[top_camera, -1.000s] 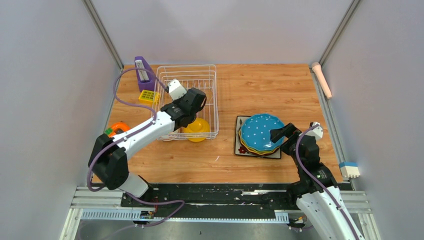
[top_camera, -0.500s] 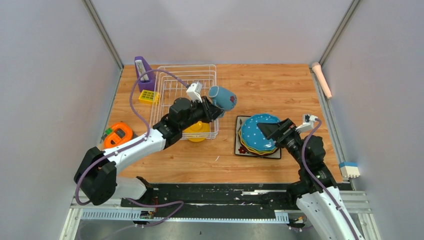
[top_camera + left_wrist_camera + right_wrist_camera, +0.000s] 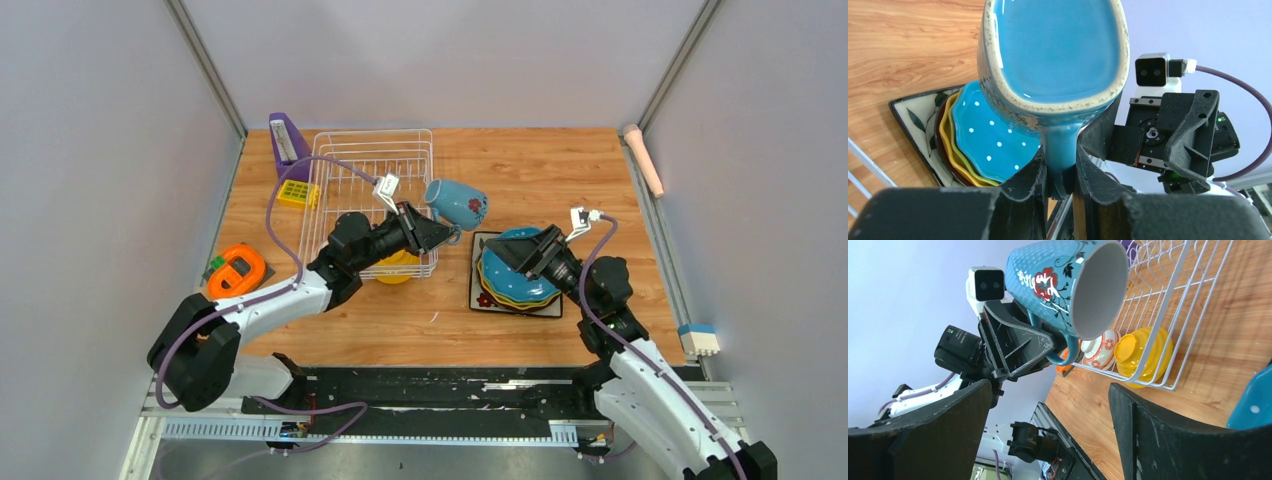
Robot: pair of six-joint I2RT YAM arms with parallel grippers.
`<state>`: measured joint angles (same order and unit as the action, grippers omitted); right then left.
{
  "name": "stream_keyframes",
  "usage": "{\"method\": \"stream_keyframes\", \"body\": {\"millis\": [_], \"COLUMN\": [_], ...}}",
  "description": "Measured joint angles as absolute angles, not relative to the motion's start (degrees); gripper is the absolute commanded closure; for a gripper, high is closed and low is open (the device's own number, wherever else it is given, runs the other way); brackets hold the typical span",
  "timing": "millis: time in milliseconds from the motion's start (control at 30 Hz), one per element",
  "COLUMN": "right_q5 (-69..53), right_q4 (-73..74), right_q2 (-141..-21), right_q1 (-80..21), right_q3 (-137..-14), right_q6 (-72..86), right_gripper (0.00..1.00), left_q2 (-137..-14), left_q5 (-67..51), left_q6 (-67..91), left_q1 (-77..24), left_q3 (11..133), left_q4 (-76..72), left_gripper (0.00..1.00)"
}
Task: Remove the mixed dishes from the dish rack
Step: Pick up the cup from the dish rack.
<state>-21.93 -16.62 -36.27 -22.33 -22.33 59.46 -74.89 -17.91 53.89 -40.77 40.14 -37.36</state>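
My left gripper (image 3: 437, 237) (image 3: 1060, 172) is shut on the handle of the blue-grey mug (image 3: 457, 203) (image 3: 1053, 55) (image 3: 1068, 285) and holds it in the air between the dish rack (image 3: 372, 160) and the plate stack. The blue-dotted plate (image 3: 518, 252) (image 3: 993, 135) tops a stack of yellow and dark red-brown plates on the dark square plate (image 3: 476, 290). My right gripper (image 3: 507, 252) (image 3: 1048, 440) is open and empty over that stack, facing the mug. The yellow bowl (image 3: 395, 263) (image 3: 1142, 352) and the red-and-white patterned bowl (image 3: 1098, 348) lie in the rack's near end.
An orange tape measure (image 3: 238, 270) lies left of the rack. A purple slanted holder (image 3: 287, 145) and a small yellow grid block (image 3: 298, 193) stand at the rack's far left. A pink cylinder (image 3: 644, 158) and a blue-and-white block (image 3: 699, 338) lie along the right edge.
My left gripper has lifted the mug out of the rack and carried it right toward the plate stack. My right gripper has risen and turned left toward the mug.
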Motion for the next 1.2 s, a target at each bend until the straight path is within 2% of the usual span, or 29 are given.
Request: {"method": "stream_keyframes", "body": {"millis": [433,667,700,833,900,967,1000,1033,1067,1100,1133,1200], "right_q5": [-16.19,-13.56,-13.21,-11.84,-11.35,-11.0,-11.11,-11.2,-11.75,-12.12,-12.14,-11.57], "right_q4": [-24.01,-25.8,-26.09,-26.24,-26.28,-26.65,-27.29,-27.62,-27.88,-28.12,-27.86,-25.26], "right_q2": [-48.29,-50.28,-50.26,-50.26,-50.26,-50.24,-50.15,-50.06,-49.98,-49.95,-49.95,-50.33], "right_q1": [-29.15,-30.5,-30.65,-30.74,-30.74,-30.72,-30.79,-30.92,-30.94,-31.03,-31.09,-31.11], "right_q3": [-27.14,-29.71,-29.74,-29.74,-29.74,-29.74,-29.74,-29.76,-29.76,-29.98,-30.44,-31.62], "right_q6": [54.0,51.33,50.98,50.09,49.84,49.95,50.35,49.91,49.71,49.52,49.41,48.49], "right_gripper": [0.2,0.28,0.33,0.6,0.7,0.81,0.87,0.93,0.99,1.0,1.0,1.0], "left_q2": [-75.79,-76.51,-76.58,-76.9,-76.97,-77.1,-77.43,-77.8,-78.24,-78.78,-79.22,-80.31], "left_q5": [-17.69,-17.69,-17.67,-17.54,-17.47,-17.43,-17.47,-17.52,-17.52,-17.8,-17.76,-17.65], "left_q6": [64.82,67.96,68.18,69.12,69.43,69.76,70.13,70.48,71.2,71.57,71.35,70.96], "left_q1": [-43.55,-44.56,-44.62,-44.77,-44.95,-45.04,-45.01,-45.01,-44.99,-44.95,-44.97,-45.17], "left_q3": [37.67,36.45,36.42,36.36,36.36,36.36,36.36,36.36,36.36,36.36,36.36,36.45], "left_q4": [-43.51,-45.3,-45.3,-46.09,-46.98,-48.03,-48.36,-48.75,-48.99,-49.19,-49.06,-49.43], "left_gripper": [1.0,1.0,1.0,1.0,0.97,0.85,0.71,0.63,0.48,0.36,0.11,0.02]}}
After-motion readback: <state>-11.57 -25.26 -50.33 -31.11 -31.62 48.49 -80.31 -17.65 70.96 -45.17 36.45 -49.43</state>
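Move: The cup, held by its handle in the left fingers with its mouth towards the right hand, has its body some 7 cm ahead of the right hand, 8 cm to its left and a little above. From the left hand the cup body is about 6 cm ahead, 2 cm right and 2 cm up. The plate stack lies around 14 cm right of the left hand, 3 cm back and 20 cm down. The dish rack's middle is 15 cm left, 9 cm ahead and 19 cm below; the yellow bowl, 10 cm left, level, 20 cm down. The cup changes hands in the air: the right hand goes left, then forward and up to its rim, about 6 cm in all, tipping its fingers up some 10 degrees, and pinches the cup wall. The left hand brings the handle 3–4 cm back and to the right, tilting some 15 degrees, and opens only after the right has closed. ##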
